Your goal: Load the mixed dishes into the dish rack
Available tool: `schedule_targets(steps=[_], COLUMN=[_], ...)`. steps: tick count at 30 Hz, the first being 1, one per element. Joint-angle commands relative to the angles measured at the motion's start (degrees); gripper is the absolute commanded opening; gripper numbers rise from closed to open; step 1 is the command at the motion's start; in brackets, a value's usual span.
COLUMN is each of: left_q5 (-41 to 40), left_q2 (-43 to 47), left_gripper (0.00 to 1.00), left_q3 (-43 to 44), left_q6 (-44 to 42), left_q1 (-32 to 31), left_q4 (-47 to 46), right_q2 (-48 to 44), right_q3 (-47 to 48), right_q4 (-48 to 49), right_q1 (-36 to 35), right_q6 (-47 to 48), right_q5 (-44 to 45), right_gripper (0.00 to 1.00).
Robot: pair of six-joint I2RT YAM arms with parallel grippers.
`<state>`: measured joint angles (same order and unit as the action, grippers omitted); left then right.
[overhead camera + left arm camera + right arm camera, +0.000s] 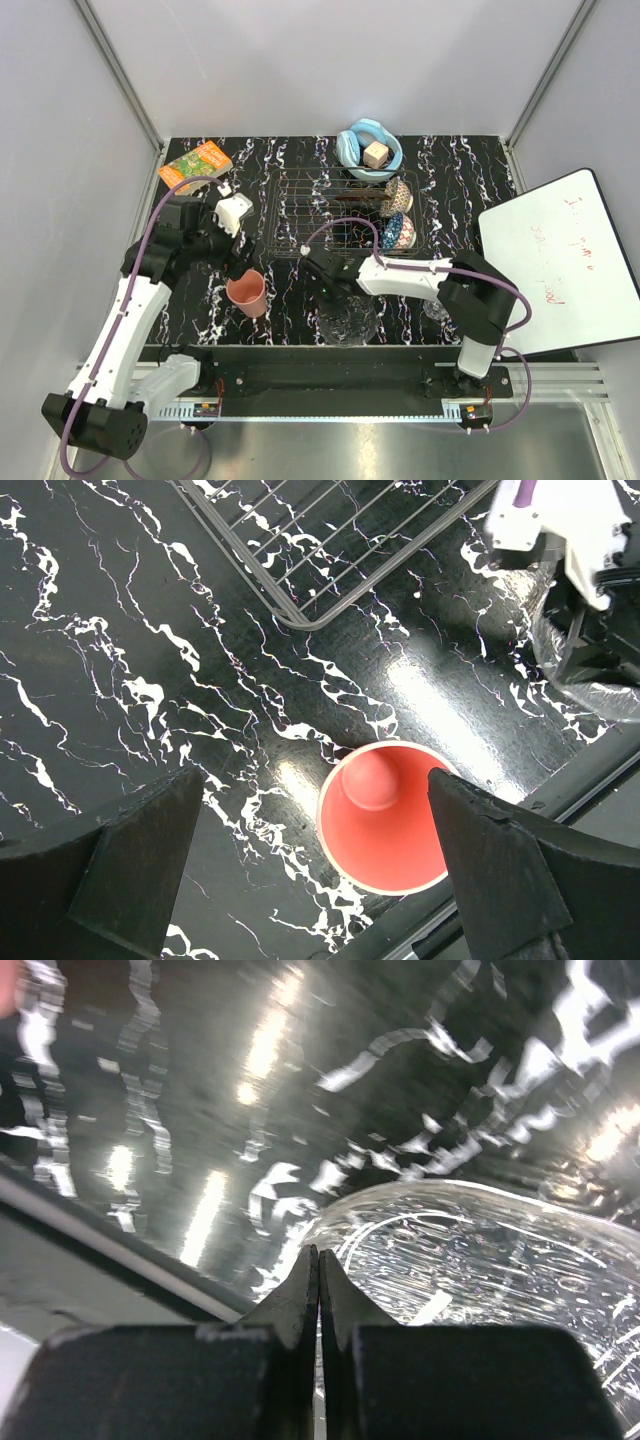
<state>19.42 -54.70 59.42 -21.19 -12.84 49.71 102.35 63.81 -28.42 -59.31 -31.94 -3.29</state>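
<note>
The pink cup (pixel 247 292) (pixel 385 820) stands upright on the black marbled table, mouth up. My left gripper (pixel 241 272) (pixel 315 780) hangs open just above it, the cup nearer the right-hand finger (pixel 510 870). The clear glass bowl (pixel 348 322) (pixel 480 1260) sits near the front edge. My right gripper (pixel 328 284) (pixel 318 1252) is shut, its tips at the bowl's left rim with nothing between them. The wire dish rack (pixel 330 215) (pixel 320 540) holds the small blue patterned bowl (pixel 398 232) and a floral plate (pixel 398 194) on edge.
A light-blue bowl with a tan cube (pixel 368 150) sits behind the rack. An orange-green book (pixel 195 165) lies at the back left. A whiteboard (pixel 560 265) leans at the right. The table's front edge (pixel 560 790) runs close to the cup.
</note>
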Motion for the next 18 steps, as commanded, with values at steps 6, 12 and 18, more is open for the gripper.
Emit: schedule_targets(steps=[6,12,18], left_q5=[0.18,2.29,2.55], left_q2=[1.44,0.91,-0.23], left_gripper=[0.99,0.99,0.99], left_q3=[-0.71,-0.27,0.35], left_q6=[-0.61,-0.87,-0.52], left_q1=[-0.08,-0.08,-0.08], left_q4=[-1.64,-1.37,-1.46], right_q2=[-2.84,-19.0,-33.25], right_q3=[4.57,-5.85,-18.08], right_q4=[1.97,0.92,-5.23], right_q1=[-0.63,-0.28,2.61], right_q6=[3.29,-0.21,-13.3], right_q5=[-0.77,10.75,14.28], right_gripper=[0.18,0.61,0.71])
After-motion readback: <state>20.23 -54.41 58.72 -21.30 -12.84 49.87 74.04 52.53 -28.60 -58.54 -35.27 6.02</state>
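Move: The glass plate lies right at the shut right fingertips, which sit inside its left rim; its middle is about 7 cm to the right and 2 cm back, 1 cm lower. The pink cup stands some 20 cm to the left and 3 cm ahead; the dish rack's middle is roughly 26 cm ahead and 6 cm right. From the left hand, the plate is about 26 cm right, 15 cm back and 18 cm below. Finish dragging the glass plate left towards the pink cup, the right gripper's shut tips still on its left rim, for only a couple of centimetres. Then open the fingers, most of the way, while lifting clear about 9 cm and swinging some 7 cm back right over the plate, the fingertips tilting forward and left by roughly 20 degrees. ##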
